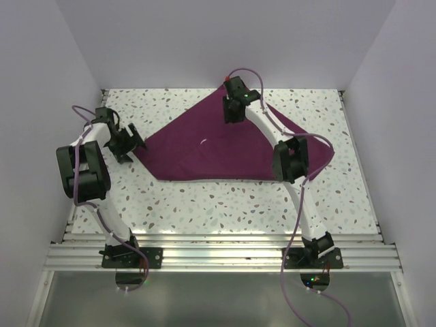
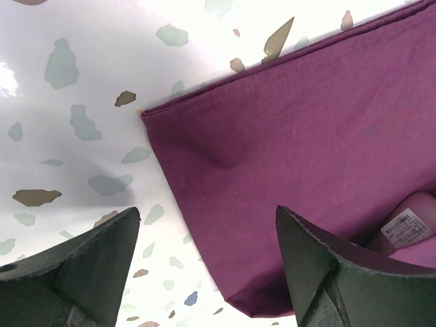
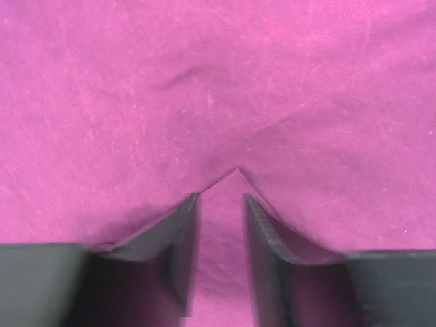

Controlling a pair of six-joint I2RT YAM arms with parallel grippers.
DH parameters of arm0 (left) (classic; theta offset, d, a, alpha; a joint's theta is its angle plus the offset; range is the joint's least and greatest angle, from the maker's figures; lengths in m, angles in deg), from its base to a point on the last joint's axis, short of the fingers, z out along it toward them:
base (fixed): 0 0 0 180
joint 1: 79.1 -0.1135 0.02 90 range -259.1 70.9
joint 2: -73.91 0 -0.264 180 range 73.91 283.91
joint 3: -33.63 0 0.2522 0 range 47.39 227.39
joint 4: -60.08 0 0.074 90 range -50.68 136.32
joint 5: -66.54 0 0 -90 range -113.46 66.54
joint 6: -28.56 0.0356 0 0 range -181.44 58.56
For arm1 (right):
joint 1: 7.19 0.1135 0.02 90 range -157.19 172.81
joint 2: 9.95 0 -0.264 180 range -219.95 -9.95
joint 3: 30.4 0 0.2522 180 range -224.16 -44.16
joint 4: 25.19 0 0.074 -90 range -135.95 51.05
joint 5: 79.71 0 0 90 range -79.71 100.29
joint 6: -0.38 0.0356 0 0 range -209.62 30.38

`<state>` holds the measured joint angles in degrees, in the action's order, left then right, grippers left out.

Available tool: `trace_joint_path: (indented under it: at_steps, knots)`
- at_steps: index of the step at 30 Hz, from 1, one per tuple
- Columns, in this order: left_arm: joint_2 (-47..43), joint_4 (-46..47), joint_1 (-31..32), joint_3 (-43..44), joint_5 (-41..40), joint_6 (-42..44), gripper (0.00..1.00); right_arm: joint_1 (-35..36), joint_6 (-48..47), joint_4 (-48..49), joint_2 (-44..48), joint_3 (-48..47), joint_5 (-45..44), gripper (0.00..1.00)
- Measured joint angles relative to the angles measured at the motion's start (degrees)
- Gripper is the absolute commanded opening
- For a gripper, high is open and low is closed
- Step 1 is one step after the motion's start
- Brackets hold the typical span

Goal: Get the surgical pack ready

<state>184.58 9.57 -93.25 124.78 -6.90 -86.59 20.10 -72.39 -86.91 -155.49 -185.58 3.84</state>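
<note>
The plum-purple cloth [image 1: 204, 150] of the surgical pack lies on the speckled table [image 1: 225, 204], folded into a wide triangle. My left gripper [image 1: 139, 144] hovers at the cloth's left corner. In the left wrist view that gripper [image 2: 208, 211] stands open, with the cloth corner [image 2: 272, 293] low between its fingers and untouched. My right gripper [image 1: 233, 117] is at the far apex. In the right wrist view its fingers [image 3: 219, 197] stand a narrow gap apart, just above the cloth [image 3: 204, 82]. A pointed cloth corner [image 3: 238, 170] lies flat between them.
A pale item with a barcode label [image 2: 407, 228] shows inside the fold near my left gripper's right finger. White walls close in the table on the left, back and right. An aluminium rail [image 1: 225, 255] carrying the arm bases runs along the near edge.
</note>
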Motion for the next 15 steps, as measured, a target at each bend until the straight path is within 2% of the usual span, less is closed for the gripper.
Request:
trace_joint_path:
  at_steps: [5,6,7,15]
  knots:
    - [0.0,0.0,-0.1,0.0,0.2,-0.4,0.84,-0.5,0.6,0.0,0.1,0.4,0.4,0.10]
    - [0.0,0.0,-0.2,0.0,0.2,-0.4,0.84,-0.5,0.7,0.1,0.1,0.6,0.7,0.03]
    - [0.0,0.0,-0.2,0.0,0.2,-0.4,0.84,-0.5,0.7,0.0,0.1,0.9,0.7,0.01]
    - [0.3,-0.8,-0.5,0.8,0.2,-0.1,0.84,-0.7,1.8,0.5,0.1,2.3,1.7,0.00]
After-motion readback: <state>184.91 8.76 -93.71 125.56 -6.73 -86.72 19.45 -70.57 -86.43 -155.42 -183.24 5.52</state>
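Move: The tip of the drape's folded-over flap lies about 3 cm ahead of the right hand and some 6 cm below it. On the same cloth, the small white patch is roughly 14 cm left and 7 cm back. The drape's far corner stands about 20 cm straight ahead, and its folded front edge runs some 24 cm back. From the left hand, the flap tip is about 41 cm to the right and 17 cm farther out, slightly below. No new contact shows. Hovering just short of the flap tip, the right hand shuts its fingers from a bit under half open to fully closed, with nothing visible between them. Meanwhile it begins to sink towards the drape, going down just over 1 cm with the fingertips tilting barely downward. ##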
